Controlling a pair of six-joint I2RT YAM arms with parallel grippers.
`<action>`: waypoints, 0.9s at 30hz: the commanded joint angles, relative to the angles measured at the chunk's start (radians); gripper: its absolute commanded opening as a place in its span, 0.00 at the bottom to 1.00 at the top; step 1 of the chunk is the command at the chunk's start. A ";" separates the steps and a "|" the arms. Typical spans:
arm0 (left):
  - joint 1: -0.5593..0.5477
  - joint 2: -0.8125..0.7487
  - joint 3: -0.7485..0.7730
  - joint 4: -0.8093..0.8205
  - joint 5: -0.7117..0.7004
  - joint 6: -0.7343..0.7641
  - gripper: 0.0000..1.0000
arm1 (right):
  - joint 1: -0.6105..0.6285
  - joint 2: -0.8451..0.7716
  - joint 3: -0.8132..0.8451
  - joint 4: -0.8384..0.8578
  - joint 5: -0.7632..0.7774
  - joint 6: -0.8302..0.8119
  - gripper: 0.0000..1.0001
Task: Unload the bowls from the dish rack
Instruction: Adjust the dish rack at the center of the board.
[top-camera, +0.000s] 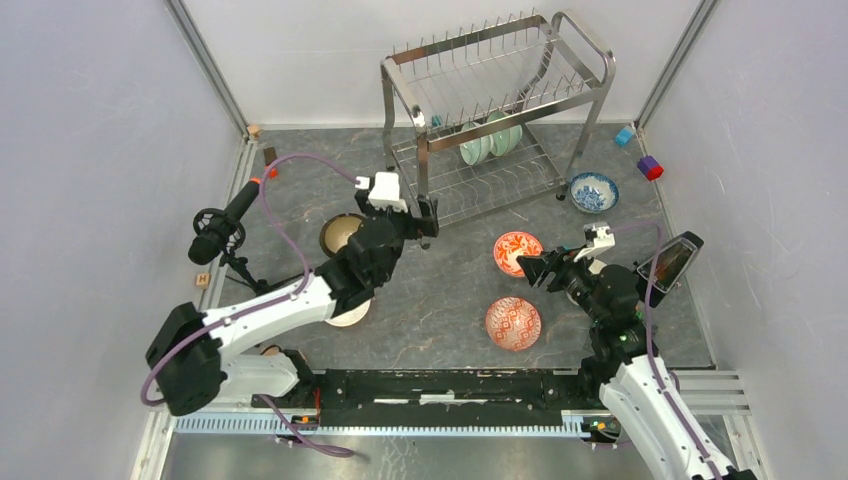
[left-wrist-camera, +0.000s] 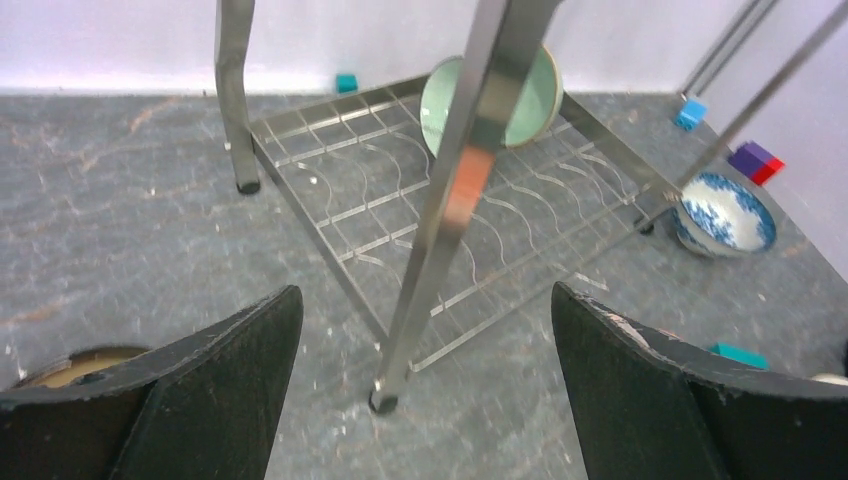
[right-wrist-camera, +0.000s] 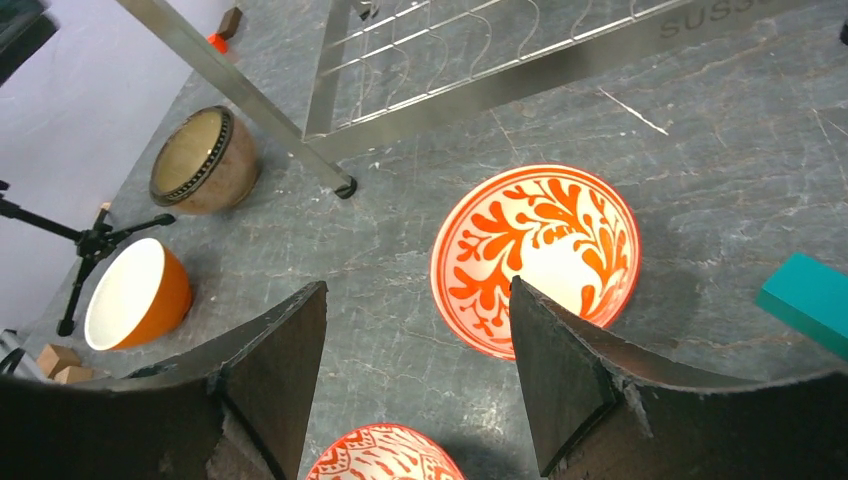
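The steel dish rack (top-camera: 497, 110) stands at the back, with two pale green bowls (top-camera: 490, 140) upright on its lower tier. On the table lie a blue-and-white bowl (top-camera: 593, 191), two red-orange patterned bowls (top-camera: 517, 252) (top-camera: 513, 323), a dark brown bowl (top-camera: 341, 234) and an orange bowl with a white inside (right-wrist-camera: 135, 293). My left gripper (top-camera: 428, 222) is open and empty in front of the rack's near left leg (left-wrist-camera: 455, 200); a green bowl (left-wrist-camera: 540, 95) shows behind that leg. My right gripper (right-wrist-camera: 418, 285) is open and empty, well above the table beside the farther red-orange bowl (right-wrist-camera: 535, 250).
A microphone on a small tripod (top-camera: 220, 235) stands at the left. Small blocks lie about: teal (top-camera: 624, 136) and purple-red (top-camera: 650, 168) at the back right, a wooden one (top-camera: 202, 280) at the left, a teal one (right-wrist-camera: 810, 300) near my right gripper. Walls close in three sides.
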 joint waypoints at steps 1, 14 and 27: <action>0.067 0.100 0.099 0.223 0.068 0.123 0.99 | -0.001 -0.024 -0.016 0.121 -0.050 0.016 0.72; 0.131 0.272 0.218 0.266 0.106 0.216 0.47 | 0.001 -0.077 0.019 -0.005 0.016 -0.022 0.71; 0.108 0.176 0.146 0.186 0.227 0.117 0.03 | 0.002 -0.053 0.029 0.053 0.104 0.051 0.71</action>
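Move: The dish rack's near-left post stands about 7 cm ahead of the left hand and 3 cm to its right, at hand height. The light green bowls are some 28 cm ahead, 17 cm right and 14 cm below; the brown bowl is about 8 cm ahead, 14 cm left and 21 cm below. From the right hand, the post's grip spot lies roughly 13 cm ahead, 24 cm left and 10 cm above. The left hand reaches forward about 7 cm, easing right, and pinches the rack's near-left post between its fingers. ##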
